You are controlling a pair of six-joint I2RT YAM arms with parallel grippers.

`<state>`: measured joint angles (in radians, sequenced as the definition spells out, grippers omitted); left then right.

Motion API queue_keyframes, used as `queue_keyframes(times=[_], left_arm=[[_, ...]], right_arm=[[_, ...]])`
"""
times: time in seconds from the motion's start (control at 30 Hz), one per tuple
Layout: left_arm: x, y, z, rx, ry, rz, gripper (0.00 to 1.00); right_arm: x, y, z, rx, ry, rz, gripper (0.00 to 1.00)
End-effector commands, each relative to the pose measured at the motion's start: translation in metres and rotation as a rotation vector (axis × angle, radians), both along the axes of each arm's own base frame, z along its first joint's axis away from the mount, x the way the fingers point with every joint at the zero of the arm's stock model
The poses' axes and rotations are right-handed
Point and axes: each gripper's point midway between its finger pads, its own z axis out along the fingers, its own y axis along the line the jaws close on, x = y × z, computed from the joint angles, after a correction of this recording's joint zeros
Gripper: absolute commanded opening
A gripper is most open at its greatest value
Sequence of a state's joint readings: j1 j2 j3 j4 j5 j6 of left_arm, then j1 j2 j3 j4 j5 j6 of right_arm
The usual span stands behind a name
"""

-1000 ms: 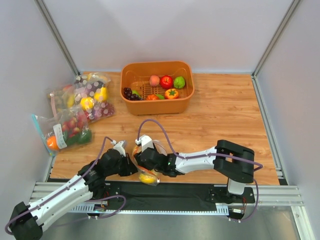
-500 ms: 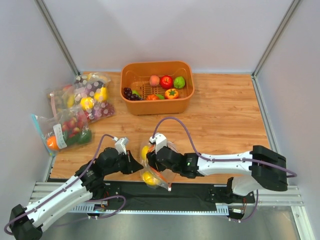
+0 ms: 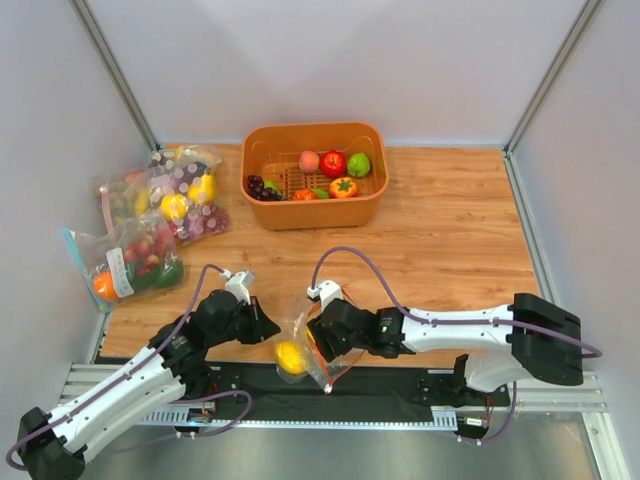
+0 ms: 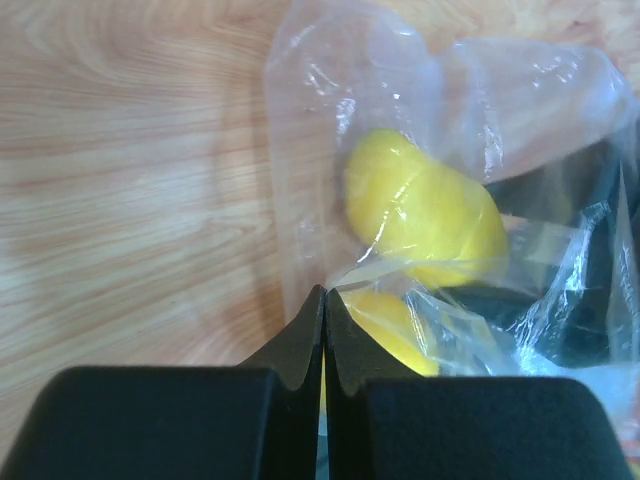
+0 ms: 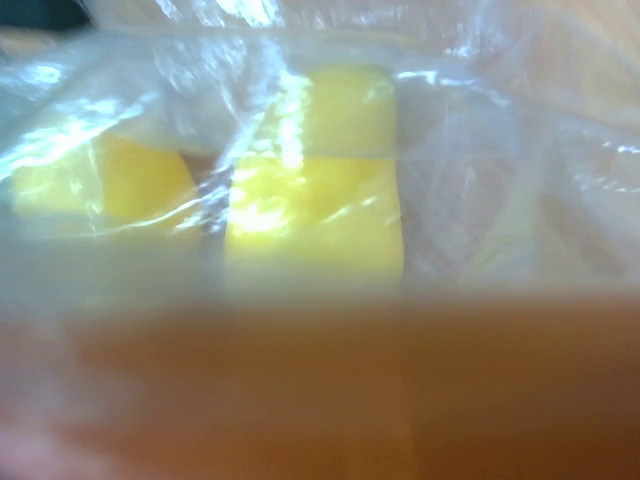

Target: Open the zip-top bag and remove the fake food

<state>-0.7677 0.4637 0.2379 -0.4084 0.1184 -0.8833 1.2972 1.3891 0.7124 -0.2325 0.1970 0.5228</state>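
Observation:
The zip-top bag [image 3: 298,328] hangs crumpled between my two grippers over the table's near edge. My left gripper [image 3: 262,326] is shut, pinching a fold of the clear plastic [image 4: 320,120] at its fingertips [image 4: 325,295]. Two yellow fake food pieces [image 4: 425,210] [image 4: 395,325] lie inside, just beyond those tips. From above, one yellow piece [image 3: 290,355] sags at the bag's bottom. My right gripper [image 3: 320,336] is pushed into the bag's mouth. The orange-red zip strip [image 5: 320,390] blurs across its wrist camera and hides the fingers. Above the strip, yellow pieces [image 5: 315,200] show through the plastic.
An orange basket [image 3: 310,130] holding a peach, a red apple, a green fruit and grapes stands at the back centre. Two other filled bags [image 3: 178,195] [image 3: 125,265] lie at the left edge. A metal rail [image 3: 560,385] runs along the near edge.
The right arm has stretched out to the right while its gripper drew away from the left one. The bag and its yellow piece have shifted slightly. The left gripper keeps its pinch.

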Motion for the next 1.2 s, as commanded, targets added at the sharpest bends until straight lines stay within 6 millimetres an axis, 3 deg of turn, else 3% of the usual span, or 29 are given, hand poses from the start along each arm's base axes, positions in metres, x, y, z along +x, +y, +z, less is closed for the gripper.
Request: queue_keyframes(times=[0.0, 0.17, 0.27, 0.57, 0.77, 1.17], left_arm=[[0.01, 0.013, 0.002, 0.074, -0.033, 0.046, 0.0], [0.01, 0.014, -0.002, 0.076, -0.025, 0.05, 0.0], [0.01, 0.013, -0.004, 0.073, -0.018, 0.048, 0.0], [0.006, 0.004, -0.016, 0.045, 0.024, 0.024, 0.0], [0.005, 0.004, -0.019, 0.038, 0.03, 0.025, 0.0], [0.003, 0.002, -0.022, 0.02, 0.043, 0.023, 0.0]], right_arm=[[-0.019, -0.028, -0.016, -0.1, 0.072, 0.038, 0.38], [-0.021, -0.034, -0.011, -0.107, 0.078, 0.045, 0.37], [-0.021, -0.031, 0.005, -0.054, 0.066, 0.043, 0.36], [-0.017, -0.026, 0.084, 0.207, 0.015, -0.013, 0.34], [-0.013, -0.035, 0.116, 0.333, -0.011, -0.069, 0.33], [0.006, -0.047, 0.13, 0.495, -0.076, -0.22, 0.34]])
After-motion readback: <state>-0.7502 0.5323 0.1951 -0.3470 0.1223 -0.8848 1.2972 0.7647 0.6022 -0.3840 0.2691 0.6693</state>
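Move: My right hand already grips the yellow mango inside the bag; the bag's open mouth, its way out, lies about 3 cm to the right and 3 cm above. The lemon, also in the bag, lies roughly 9 cm left and 3 cm back; the orange bin is some 37 cm ahead and 3 cm left. From my left hand, pinching the bag, the mouth is about 14 cm right, 2 cm back; the lemon 3 cm right, 5 cm back, 4 cm below. I keep my right fingers shut on the mango and slide it about 3 cm right, slightly back and down, then draw it steeply up through the orange-rimmed mouth, some 13 cm from the low point, easing farther right while the wrist rolls about 25 degrees, its left side rising. My left hand still pinches the bag against the pull and sinks about 2 cm. ##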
